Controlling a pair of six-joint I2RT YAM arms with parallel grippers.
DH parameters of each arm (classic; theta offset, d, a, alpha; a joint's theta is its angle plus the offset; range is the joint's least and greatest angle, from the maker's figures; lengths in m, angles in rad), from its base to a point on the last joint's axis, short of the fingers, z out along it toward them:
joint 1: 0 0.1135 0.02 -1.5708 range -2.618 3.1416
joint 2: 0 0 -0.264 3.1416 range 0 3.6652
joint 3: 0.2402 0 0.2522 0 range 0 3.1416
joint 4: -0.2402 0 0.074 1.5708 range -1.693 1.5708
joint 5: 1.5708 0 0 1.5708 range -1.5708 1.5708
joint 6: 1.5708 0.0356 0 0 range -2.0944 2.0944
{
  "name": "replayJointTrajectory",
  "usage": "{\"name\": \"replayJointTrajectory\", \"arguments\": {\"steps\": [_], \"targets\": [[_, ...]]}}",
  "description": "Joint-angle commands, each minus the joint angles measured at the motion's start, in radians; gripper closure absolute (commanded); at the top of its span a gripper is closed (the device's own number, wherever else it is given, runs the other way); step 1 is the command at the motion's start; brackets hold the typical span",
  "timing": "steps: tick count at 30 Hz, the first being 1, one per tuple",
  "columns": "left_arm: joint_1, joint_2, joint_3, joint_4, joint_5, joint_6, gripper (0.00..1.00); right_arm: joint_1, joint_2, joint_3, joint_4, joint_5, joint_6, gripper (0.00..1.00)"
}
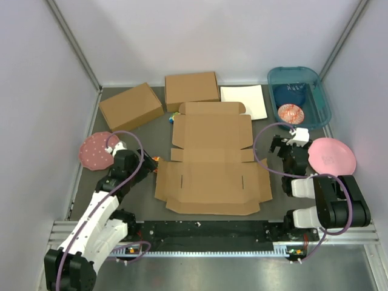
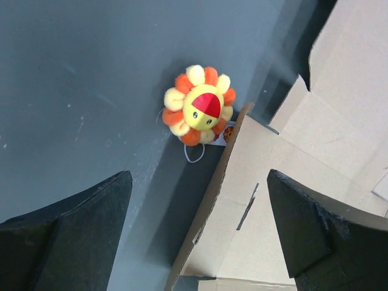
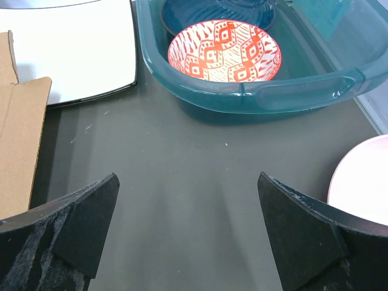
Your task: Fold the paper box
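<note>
The paper box [image 1: 212,160] lies flat on the dark mat as a large brown die-cut sheet with flaps and slots. My left gripper [image 1: 144,165] hovers at its left edge, open. In the left wrist view the sheet's left flap edge [image 2: 242,182] runs up between the fingers of my left gripper [image 2: 199,182], touching neither. My right gripper [image 1: 282,147] is open to the right of the sheet, over bare mat. In the right wrist view nothing sits between the fingers of my right gripper [image 3: 188,179], and a corner of the paper box [image 3: 18,139] shows at the left.
A small orange-and-yellow flower toy [image 2: 200,106] lies by the sheet's left edge. Two ready-made cardboard boxes [image 1: 130,106] [image 1: 191,90] and a white sheet [image 1: 244,101] sit behind. A teal bin [image 3: 267,91] holds a red-patterned bowl [image 3: 224,51]. A pink plate [image 1: 331,154] lies right, a speckled plate [image 1: 96,150] left.
</note>
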Motion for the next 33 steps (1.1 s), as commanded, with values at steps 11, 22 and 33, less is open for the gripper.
{"name": "replayJointTrajectory", "arguments": {"steps": [11,22,33], "targets": [[0.003,-0.088,0.190,-0.112,0.221,0.060,0.01,-0.006,0.002,0.027,0.014,-0.106,-0.026,0.01],[0.008,0.011,0.202,-0.180,0.191,0.155,0.01,0.356,-0.329,0.540,-0.962,0.090,-0.023,0.01],[-0.165,0.080,0.362,-0.266,-0.151,0.206,0.01,0.671,-0.458,0.687,-1.435,0.480,0.110,0.01]]}}
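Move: The box lies flat and open about 10 cm below the right hand, its middle some 30 cm left and 9 cm back. From that hand the white sheet lies roughly 15 cm ahead and 17 left, the blue tub 17 ahead and 5 right. For the left hand the box's middle is some 25 cm right, 2 ahead and 9 below, with the flower toy about 4 ahead and 3 right. Right hand lifts about 20 cm and swings 15 left towards the box; left hand bobs up 7, both open. ##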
